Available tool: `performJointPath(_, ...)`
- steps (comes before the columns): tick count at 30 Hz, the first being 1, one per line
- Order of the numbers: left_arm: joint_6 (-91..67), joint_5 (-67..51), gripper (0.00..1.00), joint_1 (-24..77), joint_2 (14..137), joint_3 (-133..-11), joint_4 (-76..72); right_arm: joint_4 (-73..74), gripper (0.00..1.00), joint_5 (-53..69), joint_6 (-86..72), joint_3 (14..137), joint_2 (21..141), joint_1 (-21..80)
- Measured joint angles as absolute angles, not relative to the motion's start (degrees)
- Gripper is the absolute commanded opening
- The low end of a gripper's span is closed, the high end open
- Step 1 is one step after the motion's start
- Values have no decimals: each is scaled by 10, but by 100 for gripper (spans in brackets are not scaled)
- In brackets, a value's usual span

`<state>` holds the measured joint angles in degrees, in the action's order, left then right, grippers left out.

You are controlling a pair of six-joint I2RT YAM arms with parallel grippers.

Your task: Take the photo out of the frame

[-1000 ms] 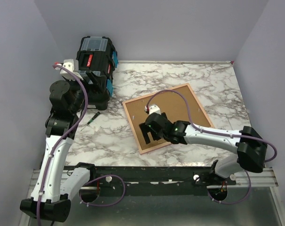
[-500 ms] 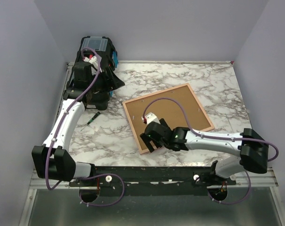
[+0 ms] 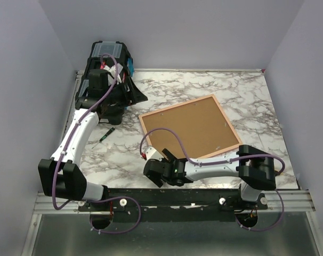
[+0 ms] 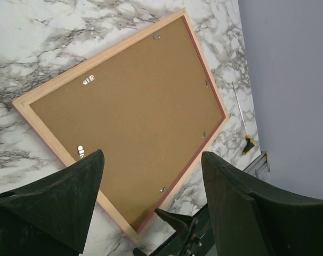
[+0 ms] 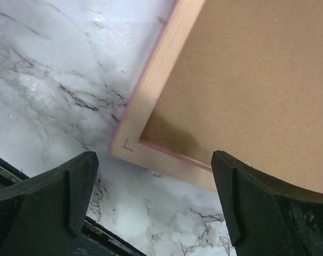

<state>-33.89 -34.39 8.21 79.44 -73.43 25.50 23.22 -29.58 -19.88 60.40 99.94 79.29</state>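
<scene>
The frame (image 3: 176, 107) lies face down on the marble table, its pink-edged wooden rim around a brown backing board (image 3: 191, 128) held by small metal tabs. The photo is hidden under that board. My right gripper (image 3: 152, 173) hovers low and open just off the frame's near-left corner (image 5: 124, 146); in the right wrist view the frame's corner shows between the right gripper's fingers. My left gripper (image 3: 136, 95) is raised beside the toolbox, left of the frame and apart from it. It looks down on the frame (image 4: 97, 58), and the left gripper (image 4: 151, 202) is open and holds nothing.
A black and blue toolbox (image 3: 105, 64) stands at the table's back left corner. A small dark screwdriver (image 3: 105, 134) lies on the marble left of the frame. A yellow-and-black tool (image 4: 248, 145) lies by the right wall. The black rail (image 3: 177, 197) runs along the near edge.
My right gripper slid from over the frame's near-left part toward the near edge, off its corner. My left arm swung down and toward the frame.
</scene>
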Motion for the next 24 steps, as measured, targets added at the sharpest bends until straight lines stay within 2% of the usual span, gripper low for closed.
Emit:
performJointPath(11,-257,-298,74,205,789,-745,271,230,100,-342,-336,496,850,762)
performJointPath(14,-240,-246,75,247,732,-692,237,230,100,-343,-356,466,826,747)
performJointPath(18,-229,-175,76,279,628,-639,217,219,97,-338,-329,447,816,747)
performJointPath(24,-269,-110,76,285,549,-569,185,180,88,-310,-222,455,821,747)
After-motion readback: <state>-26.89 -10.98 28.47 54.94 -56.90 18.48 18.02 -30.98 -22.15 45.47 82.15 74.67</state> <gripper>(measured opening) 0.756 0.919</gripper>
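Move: On the back of the frame, the metal clip by its near edge lies about 5 cm ahead of the right hand, 7 cm to its right and 5 cm lower. The frame's near corner is almost under that hand, some 2 cm to its left, level and 4 cm down. From the left hand that clip is roughly 16 cm back, 16 cm to the right and 28 cm below; the frame's left corner sits about 6 cm ahead, 4 cm left and 27 cm below it. The right hand leaves the near corner for the clip, sweeping about 7 cm to its right with a slight rise, then easing back 1.5 cm; its wrist swings clockwise and partly back, fingers kept wide open. High above the frame, the left hand slides right, then draws back about 9 cm in all, away from the left corner, with a brief rise and dip as its open fingers tilt up some 20 degrees. ##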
